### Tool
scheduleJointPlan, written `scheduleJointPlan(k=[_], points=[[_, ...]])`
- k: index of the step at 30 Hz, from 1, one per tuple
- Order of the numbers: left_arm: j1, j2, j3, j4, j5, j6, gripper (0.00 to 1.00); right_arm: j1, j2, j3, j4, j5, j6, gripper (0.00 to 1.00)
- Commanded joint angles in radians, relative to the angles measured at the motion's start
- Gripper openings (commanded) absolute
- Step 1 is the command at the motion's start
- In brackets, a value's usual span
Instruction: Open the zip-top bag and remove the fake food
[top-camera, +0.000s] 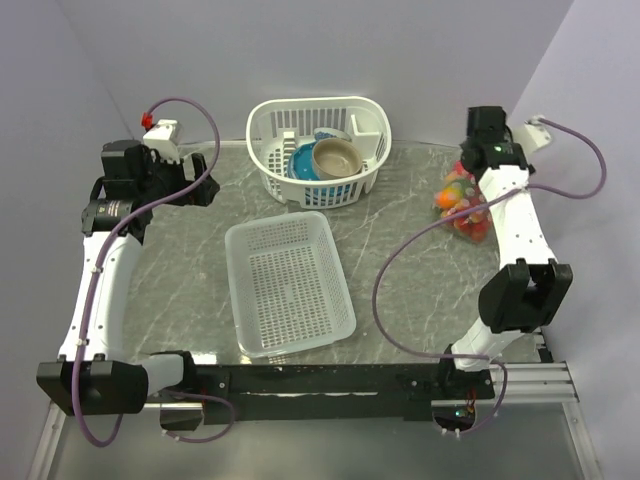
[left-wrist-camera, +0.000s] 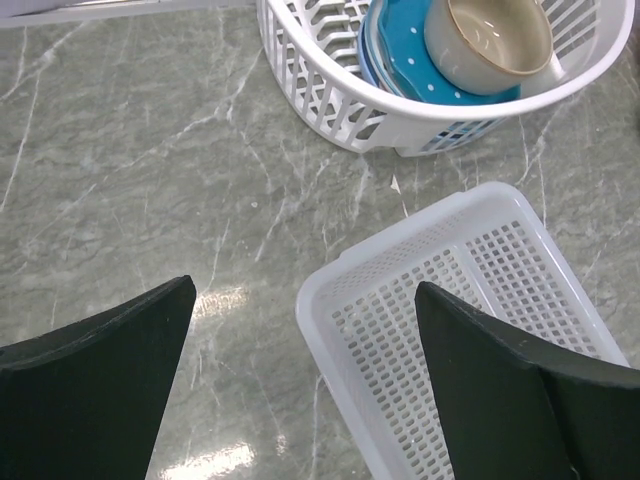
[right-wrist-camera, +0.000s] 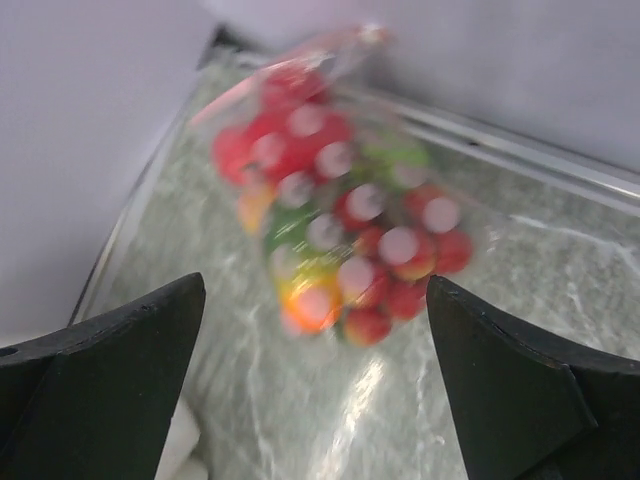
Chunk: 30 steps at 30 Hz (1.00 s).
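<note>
The zip-top bag (top-camera: 463, 200) lies at the table's far right edge, a clear pouch stuffed with the fake food (right-wrist-camera: 335, 235), small red, orange, yellow and green pieces. In the blurred right wrist view its pink strip (right-wrist-camera: 300, 62) sits at the far end. My right gripper (right-wrist-camera: 315, 285) hovers high above the bag, open, nothing between its fingers. My left gripper (left-wrist-camera: 305, 288) is open too, above the bare table at the far left, beside a corner of the white mesh basket (left-wrist-camera: 470, 300). It holds nothing.
The flat white mesh basket (top-camera: 288, 285) sits mid-table. Behind it a white slotted rack (top-camera: 372, 160) holds a blue bowl (top-camera: 302, 163) and a tan bowl (top-camera: 335, 157). Walls close in behind and on the right, near the bag. A purple cable (top-camera: 400, 255) loops over the table.
</note>
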Motion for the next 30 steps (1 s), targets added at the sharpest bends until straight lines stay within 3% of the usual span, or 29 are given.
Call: scheduleJointPlan(k=[1,8,13,17,21,22,25,26,28,29,30], points=[[0.005,0.011,-0.012,0.060,0.036,0.021,0.99,-0.094,0.055,-0.041,0.044,-0.025,0.128,1.00],[0.034,0.074,0.011,0.052,0.230,0.032,0.99,-0.106,0.279,0.101,-0.041,0.012,0.059,1.00],[0.038,0.118,-0.016,0.120,0.270,0.009,0.99,-0.143,0.248,-0.037,0.108,-0.063,0.015,1.00],[0.039,0.150,-0.029,0.149,0.271,0.003,0.99,-0.237,0.242,-0.172,0.222,-0.253,0.021,1.00],[0.039,0.164,-0.033,0.137,0.274,0.024,0.99,-0.234,0.286,-0.166,0.271,-0.330,-0.044,0.94],[0.041,0.161,-0.038,0.138,0.271,0.028,0.99,-0.232,0.306,-0.154,0.278,-0.347,-0.054,0.90],[0.044,0.138,-0.062,0.164,0.267,0.026,0.99,-0.229,0.323,-0.145,0.292,-0.407,-0.084,0.63],[0.045,0.132,-0.068,0.170,0.268,0.025,0.99,-0.226,0.319,-0.152,0.303,-0.418,-0.094,0.44],[0.045,0.120,-0.082,0.193,0.271,0.018,0.99,-0.206,0.301,-0.177,0.335,-0.434,-0.104,0.25],[0.045,0.117,-0.085,0.200,0.271,0.014,0.99,-0.199,0.294,-0.182,0.341,-0.436,-0.108,0.11],[0.045,0.117,-0.087,0.201,0.271,0.011,0.99,-0.188,0.288,-0.186,0.343,-0.438,-0.108,0.06]])
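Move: The bag of fake food lies about 20 cm below the open right hand, roughly 4 cm ahead and 3 cm to its right. The white basket stands some 35 cm to that hand's left and 8 cm ahead, about 16 cm lower. The empty tray is about 43 cm left and 15 cm back, at table level. From the left hand, the bag is roughly 57 cm to the right, 11 cm ahead and 23 cm down. Down onto the bag, the right hand plunges about 18 cm, drifting some 7 cm right and tipping its fingers steeper; then, level, it slides 3 cm forward and 2 cm back left as the fingers close from wide open, pinching the clear film over the middle of the bag. The left hand, still open and empty, sinks 5 cm or so, easing forward and turning slightly clockwise. ##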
